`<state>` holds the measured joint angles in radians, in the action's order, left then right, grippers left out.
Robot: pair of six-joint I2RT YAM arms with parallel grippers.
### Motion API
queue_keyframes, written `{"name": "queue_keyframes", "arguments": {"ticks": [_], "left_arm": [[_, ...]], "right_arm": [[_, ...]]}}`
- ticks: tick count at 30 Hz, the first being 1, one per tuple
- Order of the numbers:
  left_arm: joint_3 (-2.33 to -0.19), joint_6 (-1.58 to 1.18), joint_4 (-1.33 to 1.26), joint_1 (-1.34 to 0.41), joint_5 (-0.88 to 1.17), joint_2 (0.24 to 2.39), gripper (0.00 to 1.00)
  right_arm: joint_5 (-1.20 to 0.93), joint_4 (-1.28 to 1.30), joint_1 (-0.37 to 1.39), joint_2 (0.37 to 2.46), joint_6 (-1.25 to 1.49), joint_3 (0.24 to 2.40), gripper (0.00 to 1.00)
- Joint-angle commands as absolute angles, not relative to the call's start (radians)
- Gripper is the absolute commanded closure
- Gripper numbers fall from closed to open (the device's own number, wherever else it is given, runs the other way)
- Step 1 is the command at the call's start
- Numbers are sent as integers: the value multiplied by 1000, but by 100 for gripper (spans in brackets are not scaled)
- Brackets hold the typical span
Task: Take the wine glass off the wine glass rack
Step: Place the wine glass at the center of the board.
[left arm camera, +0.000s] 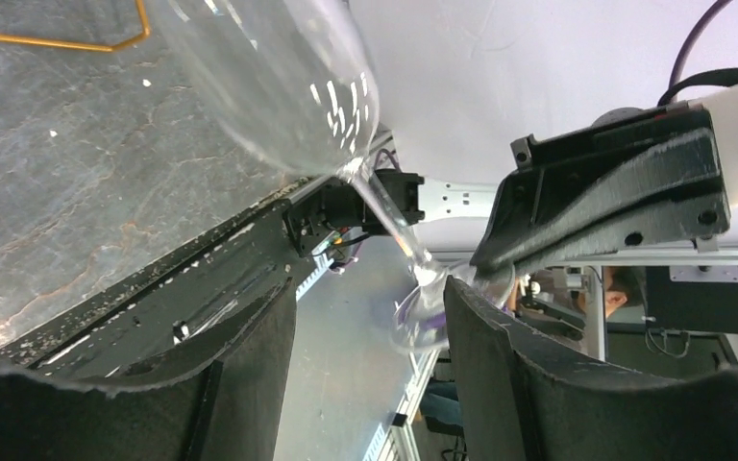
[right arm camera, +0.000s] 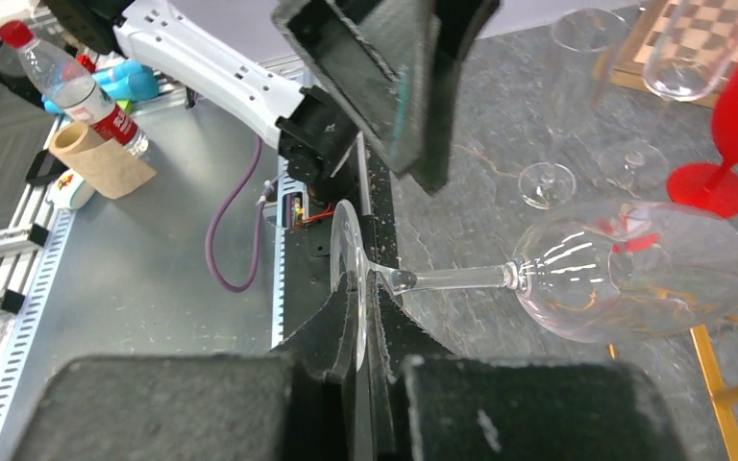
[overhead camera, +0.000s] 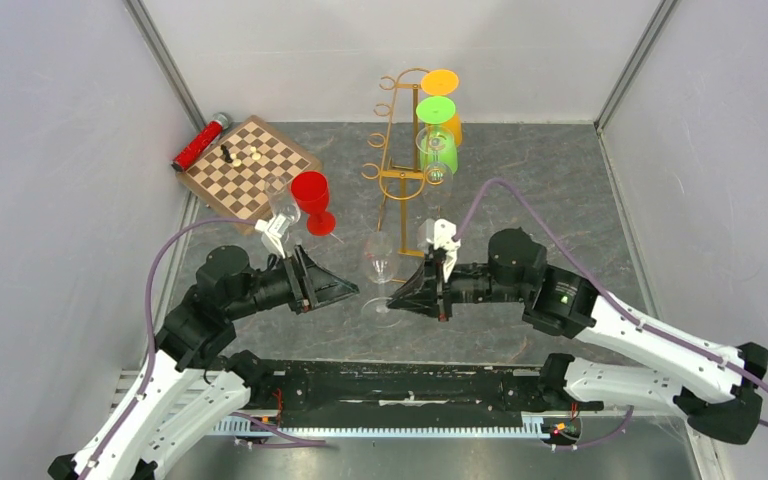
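Note:
My right gripper [right arm camera: 360, 288] is shut on the thin foot of a clear wine glass [right arm camera: 634, 269], pinching the foot edge-on. The stem and bowl point away from the fingers. In the top view this wine glass [overhead camera: 379, 262] hangs between the two arms, in front of the gold wine glass rack [overhead camera: 397, 160] and apart from it. My left gripper [left arm camera: 370, 312] is open. The glass's foot sits just off its right finger [left arm camera: 500, 355], and nothing is clamped between its fingers. From above, the left gripper [overhead camera: 352, 290] faces the right gripper [overhead camera: 396, 298] across the foot.
An orange glass [overhead camera: 441, 84], a green glass [overhead camera: 437, 110] and a clear one [overhead camera: 436, 165] hang on the rack's right side. A red goblet [overhead camera: 312, 197] and a clear glass [overhead camera: 282, 212] stand by the chessboard [overhead camera: 248, 165]. A red can [overhead camera: 200, 143] lies at the left wall.

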<state>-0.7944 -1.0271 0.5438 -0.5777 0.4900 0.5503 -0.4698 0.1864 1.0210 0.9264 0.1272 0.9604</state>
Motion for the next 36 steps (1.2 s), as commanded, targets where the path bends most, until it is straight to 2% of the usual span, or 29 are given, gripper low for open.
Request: {"name": "queue_keyframes", "arguments": {"ticks": [1,22,36], "left_arm": [[-761,-1117,444,-572,560,530,35],[-689,-1215,407,-572,627,485,38],[-667,-1250,341,-573,665,499,77]], "right_arm": [[-365,71,1122,959,30,1045,100],[-70,-61,1377,1040,-184,1067,100],[72,-64,1458,1071,-269,1066,100]]}}
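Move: About 6 cm to the left hand's right, 1 or 2 cm ahead and just below it, is the stem of the clear wine glass. The right hand already grips it by the foot; from that hand the stem lies some 5 cm ahead and 3 cm left, about level, and the left gripper 3 cm ahead and 9 cm left. From the left hand, the red glass stands roughly 22 cm ahead and 8 cm left, the rack's middle about 24 cm ahead and 10 cm right, both well below. Bringing the clear glass to the left gripper, the right hand keeps its pinch on the foot and goes about 6 cm left and 3 to 4 cm back, rolling some 25 degrees so the bowl end swings up. The left hand draws back about 2 cm and slightly right, then, nearly still, narrows its wide-open fingers around the stem just below the bowl, without shutting fully. ##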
